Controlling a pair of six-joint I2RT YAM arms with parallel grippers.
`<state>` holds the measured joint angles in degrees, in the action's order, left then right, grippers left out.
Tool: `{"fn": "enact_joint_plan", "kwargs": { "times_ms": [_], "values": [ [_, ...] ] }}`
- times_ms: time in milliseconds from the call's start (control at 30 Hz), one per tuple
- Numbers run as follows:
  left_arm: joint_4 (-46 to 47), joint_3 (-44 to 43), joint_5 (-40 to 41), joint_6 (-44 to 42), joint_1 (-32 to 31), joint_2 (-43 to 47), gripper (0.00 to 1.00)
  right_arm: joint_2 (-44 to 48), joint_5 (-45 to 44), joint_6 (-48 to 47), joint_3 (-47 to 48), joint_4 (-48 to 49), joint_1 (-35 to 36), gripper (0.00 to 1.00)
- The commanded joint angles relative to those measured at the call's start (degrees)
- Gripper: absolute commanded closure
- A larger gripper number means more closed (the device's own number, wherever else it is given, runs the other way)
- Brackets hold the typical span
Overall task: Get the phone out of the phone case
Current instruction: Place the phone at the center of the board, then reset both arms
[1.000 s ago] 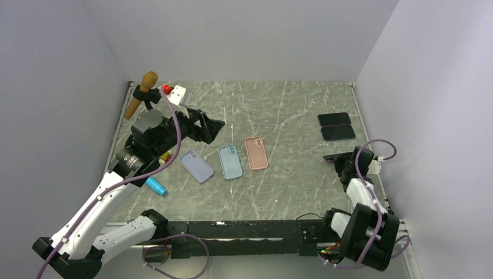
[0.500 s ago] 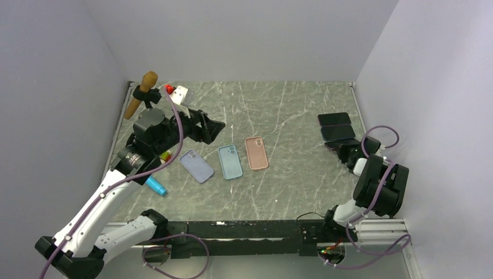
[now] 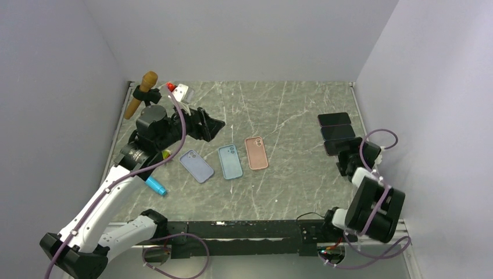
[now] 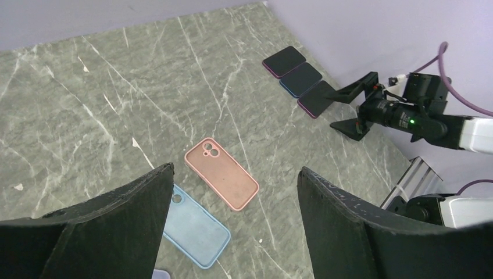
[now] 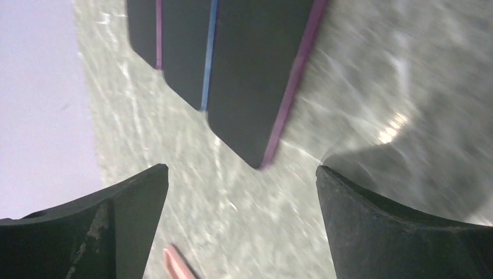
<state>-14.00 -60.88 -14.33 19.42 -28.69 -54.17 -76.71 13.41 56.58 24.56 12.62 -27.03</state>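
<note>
Three empty cases lie in a row mid-table: lavender [image 3: 196,165], blue [image 3: 230,161] and pink [image 3: 256,153]; the pink [image 4: 222,181] and blue [image 4: 195,218] ones show in the left wrist view. Three dark phones lie side by side at the far right [image 3: 334,119], [image 3: 338,132], [image 3: 332,145]; they also show in the right wrist view [image 5: 256,70]. My right gripper [image 3: 343,156] [image 5: 241,170] is open and empty just behind the nearest phone. My left gripper [image 3: 212,126] [image 4: 236,170] is open and empty, raised above the cases.
A wooden-handled tool [image 3: 142,93] and a red-and-white object [image 3: 177,90] are at the far left corner. A cyan marker [image 3: 156,186] lies near the left arm. Grey walls close in the table on the left, back and right.
My right gripper moved farther back toward the two phones. A third phone now lies beside them, free of the open jaws. The right arm's elbow has swung. The left arm barely shifted.
</note>
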Motion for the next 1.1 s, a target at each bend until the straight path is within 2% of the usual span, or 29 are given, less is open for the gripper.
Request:
{"fn": "enact_joint_plan", "kwargs": {
  "times_ms": [0,100,200,300,367,467,667,867,1067],
  "values": [
    [3.10,0.33,-2.34,1.05,0.79,-0.76,0.19,12.11,-6.80,-7.33,-3.30,-16.30,-0.04,0.00],
    [3.25,0.43,-2.97,1.30,1.00,-1.50,0.19,22.09,-7.95,-10.72,-4.35,-23.39,0.01,0.00],
    [3.61,0.65,-3.38,1.43,1.29,-2.02,0.18,32.10,-2.14,-15.39,-5.55,-26.77,0.33,0.00],
    [3.31,0.63,-2.80,1.12,1.29,-2.04,0.18,37.51,3.32,-20.24,-3.32,-31.80,1.14,0.00],
    [3.30,0.74,-1.93,0.70,1.27,-1.56,0.19,39.55,4.82,-23.03,-0.75,-35.70,1.47,0.00],
    [3.59,1.42,0.62,-1.07,1.31,-0.68,0.19,42.49,12.20,-24.21,1.16,-37.04,1.96,0.00],
    [4.17,4.05,11.89,-4.67,-0.37,3.00,0.19,49.31,23.66,-23.26,8.33,-39.99,2.06,0.00],
    [7.94,11.11,14.15,-1.66,-1.46,11.33,0.19,48.91,21.22,-30.74,22.08,-51.55,2.06,0.00],
    [4.09,13.63,14.16,2.69,-1.42,21.06,0.19,51.64,22.95,-29.03,26.63,-51.95,2.06,0.00]
  ]
}}
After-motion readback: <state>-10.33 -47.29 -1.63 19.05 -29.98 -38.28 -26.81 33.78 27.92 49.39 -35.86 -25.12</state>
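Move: The nearest, plum-edged phone, already laid down, has its middle some 5 cm ahead of the right hand, 1 cm left and 3 cm below. Beyond it the blue-edged phone lies about 12 cm ahead and 1 cm left; the orange case is 37 cm left and 2 cm ahead. From the left hand the plum-edged phone lies roughly 52 cm right, 12 cm ahead, 33 cm below. The still-open right hand backs off the phones, climbing about 25 cm and swinging left; left hand drifts left. ##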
